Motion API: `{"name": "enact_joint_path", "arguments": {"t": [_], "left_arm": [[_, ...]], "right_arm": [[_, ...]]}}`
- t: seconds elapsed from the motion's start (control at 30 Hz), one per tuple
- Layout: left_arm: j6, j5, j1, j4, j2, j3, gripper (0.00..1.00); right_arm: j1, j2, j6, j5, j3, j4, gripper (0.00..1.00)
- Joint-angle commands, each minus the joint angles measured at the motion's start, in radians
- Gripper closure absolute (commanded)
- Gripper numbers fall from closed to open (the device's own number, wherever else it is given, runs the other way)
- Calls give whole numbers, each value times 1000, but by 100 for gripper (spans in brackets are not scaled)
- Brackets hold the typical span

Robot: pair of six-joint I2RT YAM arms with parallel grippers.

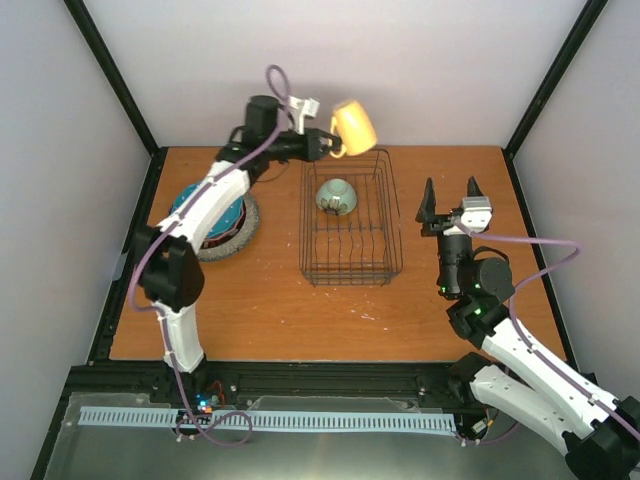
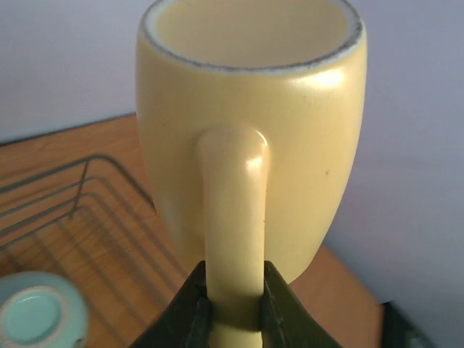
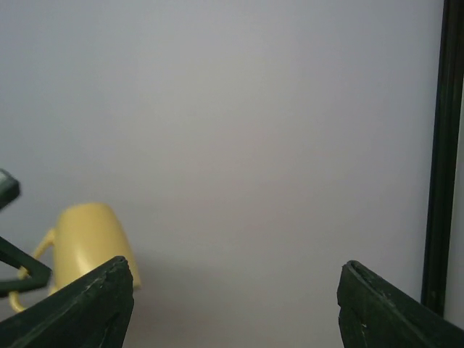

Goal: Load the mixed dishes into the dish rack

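Observation:
My left gripper (image 1: 333, 146) is shut on the handle of the yellow mug (image 1: 354, 126), which hangs tilted in the air over the middle of the dish rack's far edge. In the left wrist view the handle is pinched between the fingers of that gripper (image 2: 234, 306), and the mug (image 2: 290, 123) shows its open mouth at the top. A pale green bowl (image 1: 336, 196) lies upside down in the rack's far end. Left of the rack is a stack of plates: blue dotted (image 1: 187, 204), pink-red (image 1: 228, 223), grey speckled (image 1: 241, 239). My right gripper (image 1: 451, 196) stands open and empty, right of the rack.
My left arm reaches over the plate stack and hides much of it. Black frame posts (image 3: 435, 145) stand at the table's corners, with pale walls behind. The right wrist view faces the back wall, with the mug (image 3: 87, 246) at its lower left.

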Motion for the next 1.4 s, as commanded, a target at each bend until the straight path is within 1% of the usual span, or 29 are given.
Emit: {"name": "enact_joint_path", "arguments": {"t": [0.0,0.07,0.2,0.3,0.43,0.53,0.63,0.77,1.0,1.1,1.37], "left_arm": [[326,-257,-109,-230,127,128,99],[347,-304,-134,-238,159,148,99],[394,-457,-199,-204,165,115,99],[387,-504,-218,-173,166,75,99],[374,-586,-238,-86,143,-21,99],[351,-657,-252,-27,141,-57,99],[324,-744,-275,-28,183,-25,99],[300,-854,-334,-58,285,82,99],[235,-964,-398,-121,426,286,99],[195,-1041,-410,-132,441,309,100],[113,-1190,-428,-124,433,295,99]], "right_arm": [[-9,-40,-17,44,-29,-67,24],[-9,-51,-17,40,-33,-78,24],[-11,-60,-12,36,-43,-86,24],[-12,-64,-3,29,-52,-84,24],[-12,-69,3,17,-56,-88,24],[-13,-73,8,17,-62,-86,25],[-12,-78,20,16,-64,-95,25],[-12,-92,35,8,-66,-104,25],[-14,-128,18,18,-66,-126,25],[-14,-154,6,21,-67,-142,25],[-14,-211,27,17,-74,-195,25]]}}
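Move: The left hand already holds the mug by its handle; the dish rack's middle lies about 28 cm below and 6 cm to the right, roughly level fore and aft. The green bowl in the rack is some 4 cm ahead, 3 cm right and 30 cm below; the plate stack is about 27 cm left, 2 cm back and 32 cm below. From the empty right hand, the rack is some 17 cm ahead, 17 cm left and 35 cm below. Still gripping the handle, the left hand lowers the mug some 22 cm, veering right towards the rack, fingers tipping down. ##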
